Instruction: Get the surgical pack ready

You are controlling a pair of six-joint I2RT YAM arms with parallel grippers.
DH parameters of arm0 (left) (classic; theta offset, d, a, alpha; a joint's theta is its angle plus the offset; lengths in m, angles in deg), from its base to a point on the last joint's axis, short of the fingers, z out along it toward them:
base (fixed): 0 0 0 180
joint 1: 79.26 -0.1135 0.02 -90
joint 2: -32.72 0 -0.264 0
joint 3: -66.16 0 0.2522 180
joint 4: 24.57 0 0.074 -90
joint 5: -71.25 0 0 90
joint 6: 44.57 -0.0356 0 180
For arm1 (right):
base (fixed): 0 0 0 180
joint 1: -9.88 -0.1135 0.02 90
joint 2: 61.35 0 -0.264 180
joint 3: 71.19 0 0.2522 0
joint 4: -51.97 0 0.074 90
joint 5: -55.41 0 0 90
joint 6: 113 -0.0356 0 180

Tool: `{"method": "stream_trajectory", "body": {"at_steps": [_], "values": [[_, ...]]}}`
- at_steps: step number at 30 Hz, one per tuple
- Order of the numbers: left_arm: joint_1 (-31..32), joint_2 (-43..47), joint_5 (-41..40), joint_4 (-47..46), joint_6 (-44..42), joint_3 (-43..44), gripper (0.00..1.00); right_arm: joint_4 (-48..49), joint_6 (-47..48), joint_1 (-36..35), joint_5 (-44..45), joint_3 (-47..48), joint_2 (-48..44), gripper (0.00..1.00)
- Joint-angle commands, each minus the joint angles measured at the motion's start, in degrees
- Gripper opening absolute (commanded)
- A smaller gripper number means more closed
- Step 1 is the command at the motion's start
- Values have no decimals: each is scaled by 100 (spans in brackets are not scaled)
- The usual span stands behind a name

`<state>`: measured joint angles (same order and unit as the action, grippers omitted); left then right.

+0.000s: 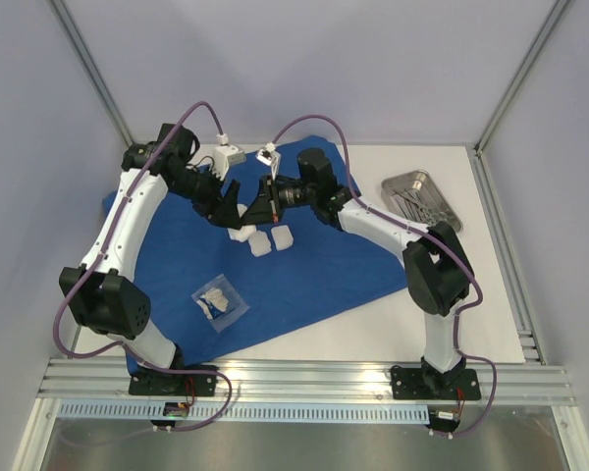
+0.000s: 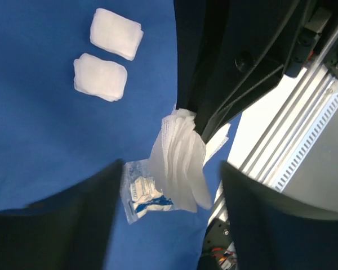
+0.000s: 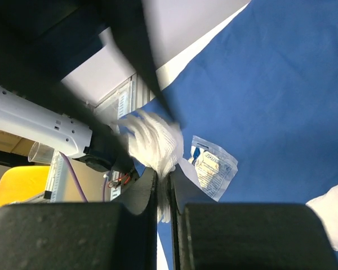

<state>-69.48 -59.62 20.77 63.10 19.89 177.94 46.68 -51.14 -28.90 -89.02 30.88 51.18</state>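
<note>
The surgical pack's blue drape point(image 1: 324, 265) lies spread flat on the table. Above it my right gripper point(image 3: 169, 185) is shut on a white gauze square point(image 3: 156, 143), which hangs fanned out from its fingertips. My left gripper point(image 2: 172, 167) stands open around that same gauze point(image 2: 180, 160), with its fingers apart on either side and not pinching it. In the top view both grippers, left point(image 1: 224, 204) and right point(image 1: 260, 211), meet over the drape's far middle. Two more gauze squares point(image 2: 116, 34) point(image 2: 99, 76) lie on the drape. The steel tray point(image 1: 401, 183) with silver instruments point(image 1: 424, 203) sits at the far right.
A clear sealed packet point(image 1: 219, 302) with blue print lies on the near left part of the drape. Aluminium frame posts rise at the back corners, and a ribbed rail point(image 1: 304, 381) runs along the near edge by the arm bases.
</note>
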Motion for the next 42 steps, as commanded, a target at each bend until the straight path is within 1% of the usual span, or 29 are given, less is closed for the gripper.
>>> {"method": "stream_trajectory", "body": {"at_steps": [1, 2, 3, 4, 6, 7, 8, 10, 11, 13, 14, 16, 17, 19, 20, 21, 23, 24, 25, 29, 31, 33, 37, 39, 42], "values": [[33, 102, -129, -263, 277, 314, 84, 357, -332, 72, 64, -6, -108, 1], [33, 67, -286, -289, 321, 358, 100, 435, -446, 195, 99, -77, -126, 0], [33, 58, -357, -333, 452, 402, 100, 549, -795, 274, 143, -173, -161, 0], [33, 40, -463, -377, 532, 507, 100, 794, -937, 371, 231, -426, -196, 1], [33, 40, -884, -544, 856, 613, 100, 989, -1367, 739, 389, -717, -371, 0], [33, 40, -1077, -596, 936, 700, 100, 1147, -1526, 889, 607, -1015, -520, 0], [24, 40, -1418, -667, 998, 745, 100, 1235, -1650, 1238, 731, -1209, -600, 0], [24, 40, -1710, -693, 1086, 832, 100, 1437, -2026, 1635, 1021, -1517, -749, 0], [24, 40, -1868, -694, 1104, 842, 100, 1447, -2116, 2055, 1127, -1806, -881, 0], [24, 40, -1975, -685, 1121, 824, 100, 1342, -2361, 2488, 1468, -2036, -1048, 0], [24, 31, -1984, -676, 1130, 807, 100, 1289, -2450, 2907, 1601, -2211, -1092, 0], [15, 23, -2019, -693, 1113, 719, 100, 1114, -2704, 3288, 2065, -2362, -1137, 0], [6, 14, -2037, -711, 1121, 693, 100, 1087, -2775, 3612, 2216, -2406, -1128, 0], [-11, -21, -2072, -729, 1121, 649, 100, 965, -2863, 3816, 2594, -2424, -1006, 0], [-20, -30, -2072, -711, 1130, 657, 100, 920, -2838, 4078, 2709, -2381, -962, 1], [-37, -39, -2081, -720, 1121, 649, 100, 859, -2776, 4133, 2980, -2267, -926, 0], [-55, -57, -2133, -711, 1095, 631, 100, 438, -2601, 4230, 3359, -2091, -873, 0], [-64, -57, -2151, -720, 1086, 596, 100, 384, -2574, 4247, 3682, -2012, -856, 0], [-73, -65, -2186, -720, 1078, 570, 100, 384, -2600, 4282, 3816, -1976, -786, 1], [-117, -118, -2265, -694, 1060, 560, 100, 68, -2881, 4344, 4229, -1642, -469, 0], [-117, -136, -2300, -694, 1060, 569, 100, 93, -3126, 4353, 4564, -1738, -408, 1], [-117, -144, -2309, -702, 1060, 569, 100, 268, -3407, 4370, 4565, -1826, -337, 1], [-126, -197, -2318, -676, 1077, 552, 100, 611, -3830, 4415, 4389, -1879, 84, 0], [-126, -197, -2336, -667, 1077, 534, 100, 848, -3909, 4423, 4406, -2011, 181, 0], [-126, -223, -2344, -667, 1034, 525, 100, 937, -3945, 4423, 4354, -1993, 286, 0]]}}
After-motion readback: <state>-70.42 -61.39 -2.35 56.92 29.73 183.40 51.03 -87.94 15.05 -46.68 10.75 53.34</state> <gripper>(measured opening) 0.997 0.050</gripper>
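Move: The right hand already has the gauze pinched. The metal tray it goes to has its middle about 49 cm to that hand's right, 18 cm ahead and 21 cm below. The nearer loose pad lies about 6 cm ahead and 3 cm right of the right hand, the second pad 9 ahead and 9 right, both some 22 cm down. From the left hand, that nearer pad lies 7 cm ahead, 7 right and 23 down, and the packet 10 back and 2 left. Keeping its pinch on the gauze, the right hand sweeps about 40 cm to the right and some 23 cm forward, away from the left hand to the tray's far-left corner, swinging clockwise about 90 degrees and tipping its fingers downward as it sinks, the last stretch almost straight down. Meanwhile the left hand's fingers, already parting, open wide around the gauze and the hand backs off forward and to its left by several centimetres, first rising a little and then sinking again, turning some 20 degrees counter-clockwise. ##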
